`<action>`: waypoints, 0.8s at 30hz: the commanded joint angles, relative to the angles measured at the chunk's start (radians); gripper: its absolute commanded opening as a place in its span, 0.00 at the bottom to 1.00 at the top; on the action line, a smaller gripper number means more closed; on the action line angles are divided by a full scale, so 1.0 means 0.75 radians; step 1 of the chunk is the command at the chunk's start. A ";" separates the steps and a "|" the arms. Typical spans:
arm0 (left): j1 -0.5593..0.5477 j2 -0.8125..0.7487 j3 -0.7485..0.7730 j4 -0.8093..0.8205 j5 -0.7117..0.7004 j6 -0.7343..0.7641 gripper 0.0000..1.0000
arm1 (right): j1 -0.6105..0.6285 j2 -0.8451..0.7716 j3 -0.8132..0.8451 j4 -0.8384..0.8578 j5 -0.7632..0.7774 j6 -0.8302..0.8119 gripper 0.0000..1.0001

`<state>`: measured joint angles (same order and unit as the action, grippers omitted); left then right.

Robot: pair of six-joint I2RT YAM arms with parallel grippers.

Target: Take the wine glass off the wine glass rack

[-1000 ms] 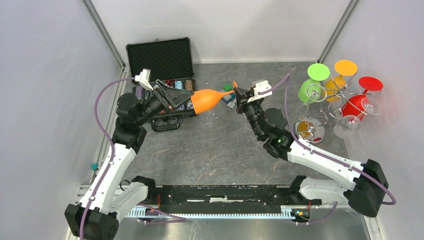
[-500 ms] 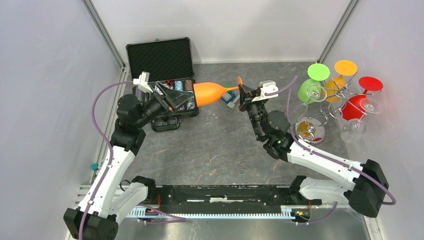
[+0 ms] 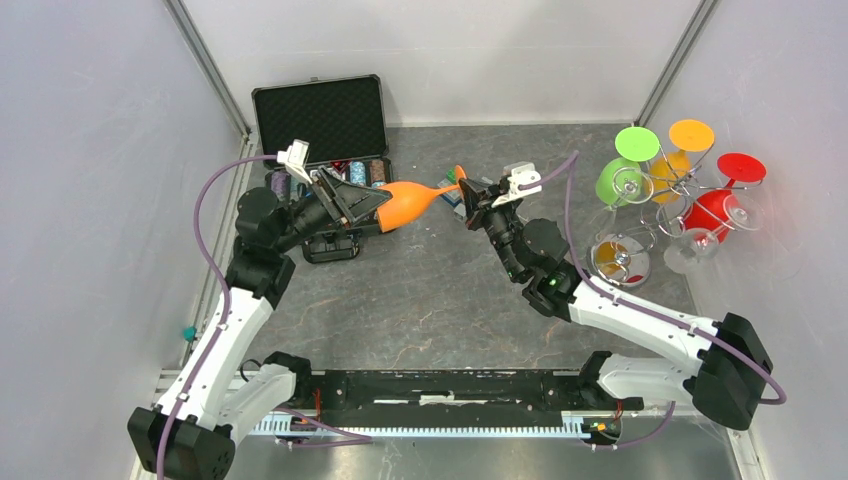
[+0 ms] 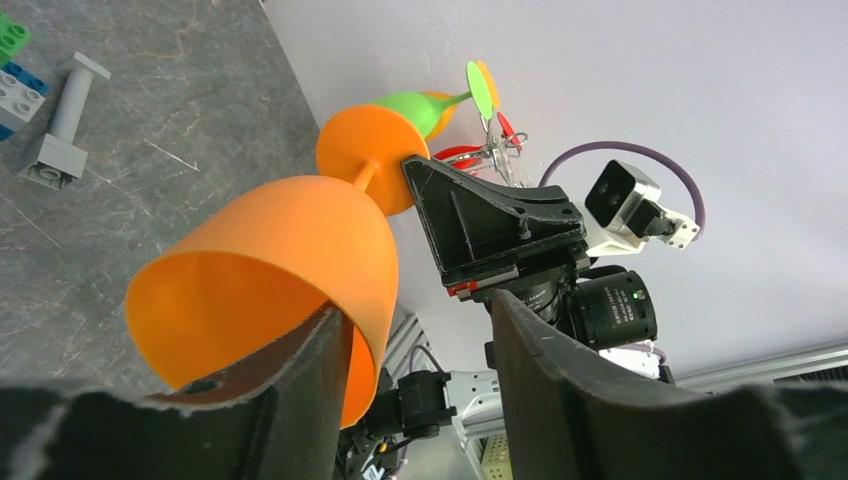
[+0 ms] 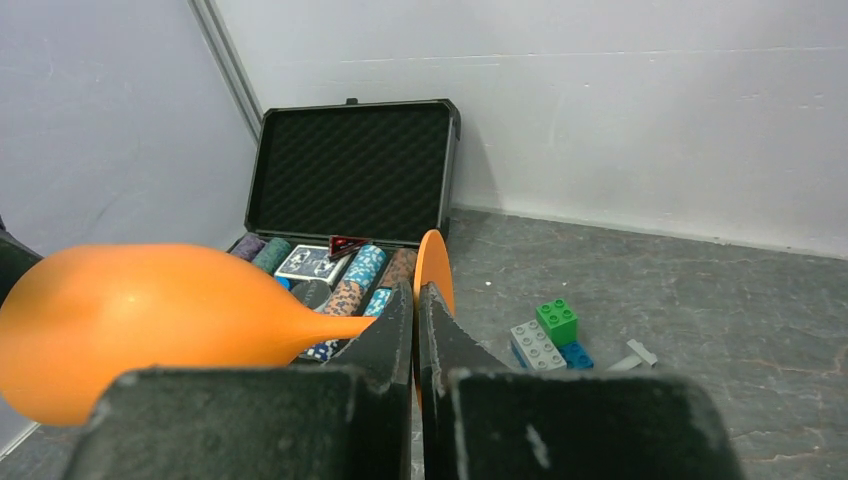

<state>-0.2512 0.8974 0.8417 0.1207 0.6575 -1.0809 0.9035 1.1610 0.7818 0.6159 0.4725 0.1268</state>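
An orange wine glass (image 3: 408,200) hangs level in the air between my two grippers, off the rack. My right gripper (image 3: 467,192) is shut on its round foot (image 5: 436,262), with the stem and bowl (image 5: 150,310) pointing left. My left gripper (image 3: 376,206) is open at the bowl's mouth. One finger (image 4: 300,380) is inside the bowl (image 4: 280,250) and the other stands well outside it. The silver wire wine glass rack (image 3: 688,186) stands at the far right with green, orange and red glasses on its hooks. It also shows far off in the left wrist view (image 4: 497,150).
An open black case (image 3: 320,120) with poker chips and cards lies at the back left, under my left gripper. Loose toy bricks (image 5: 548,335) lie on the grey table below the glass's foot. The rack's round base (image 3: 621,259) sits near my right arm. Enclosure walls stand all round.
My left gripper has barely moved, and one finger is inside the bowl's mouth. My right gripper has shifted the glass slightly left and lower than half a second ago.
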 commanded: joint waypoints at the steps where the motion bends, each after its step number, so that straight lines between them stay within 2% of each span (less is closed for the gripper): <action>1: -0.009 0.008 0.001 0.070 0.054 -0.040 0.52 | 0.009 0.007 0.060 0.037 -0.042 0.058 0.00; 9: -0.013 0.019 -0.014 0.084 0.062 -0.018 0.32 | 0.008 0.035 0.080 0.015 -0.140 0.077 0.00; 12: -0.013 0.021 0.001 0.076 0.074 0.039 0.11 | 0.009 0.038 0.089 -0.003 -0.159 0.077 0.00; 13: -0.013 0.022 0.009 0.055 0.071 0.061 0.04 | 0.009 0.038 0.092 -0.015 -0.164 0.073 0.06; 14: -0.013 0.021 0.026 0.011 0.067 0.103 0.02 | 0.008 0.036 0.097 -0.032 -0.159 0.067 0.18; 15: -0.012 0.022 0.046 -0.037 0.059 0.144 0.02 | 0.009 0.032 0.099 -0.042 -0.149 0.054 0.37; 17: -0.012 0.021 0.115 -0.212 0.030 0.299 0.02 | 0.008 0.020 0.103 -0.075 -0.115 0.017 0.62; 19: -0.011 0.031 0.208 -0.483 -0.045 0.485 0.02 | 0.008 0.001 0.103 -0.111 -0.089 -0.043 0.75; 24: -0.013 0.091 0.409 -1.046 -0.413 0.850 0.02 | 0.008 -0.087 0.061 -0.129 -0.023 -0.157 0.85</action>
<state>-0.2577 0.9428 1.0264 -0.3000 0.5682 -0.7414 0.9077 1.1667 0.8154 0.5159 0.4068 0.0944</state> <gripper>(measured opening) 0.058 0.829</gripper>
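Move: The orange wine glass lies almost level between the hands. Its middle is about 8 cm right, 2 cm ahead and 3 cm below the left hand, whose open fingers already straddle the rim; from the right hand, still shut on the foot end, that middle is some 8 cm left and 3 cm back. Far below, the chip case is roughly 12 cm ahead and 11 cm left of the left hand, the toy bricks about 12 cm straight ahead of the right. The left hand stays almost in place and shuts its fingers on the rim of the wine glass, one inside the bowl and one outside, while the right hand, keeping its pinch on the foot end, eases about 2 cm left towards it. Once the left grip is closed, the right fingers open wide and let go of the glass, and the left hand sinks about 2.5 cm from its starting height, drifts slightly left and rolls some 15 degrees, its left side rising. ##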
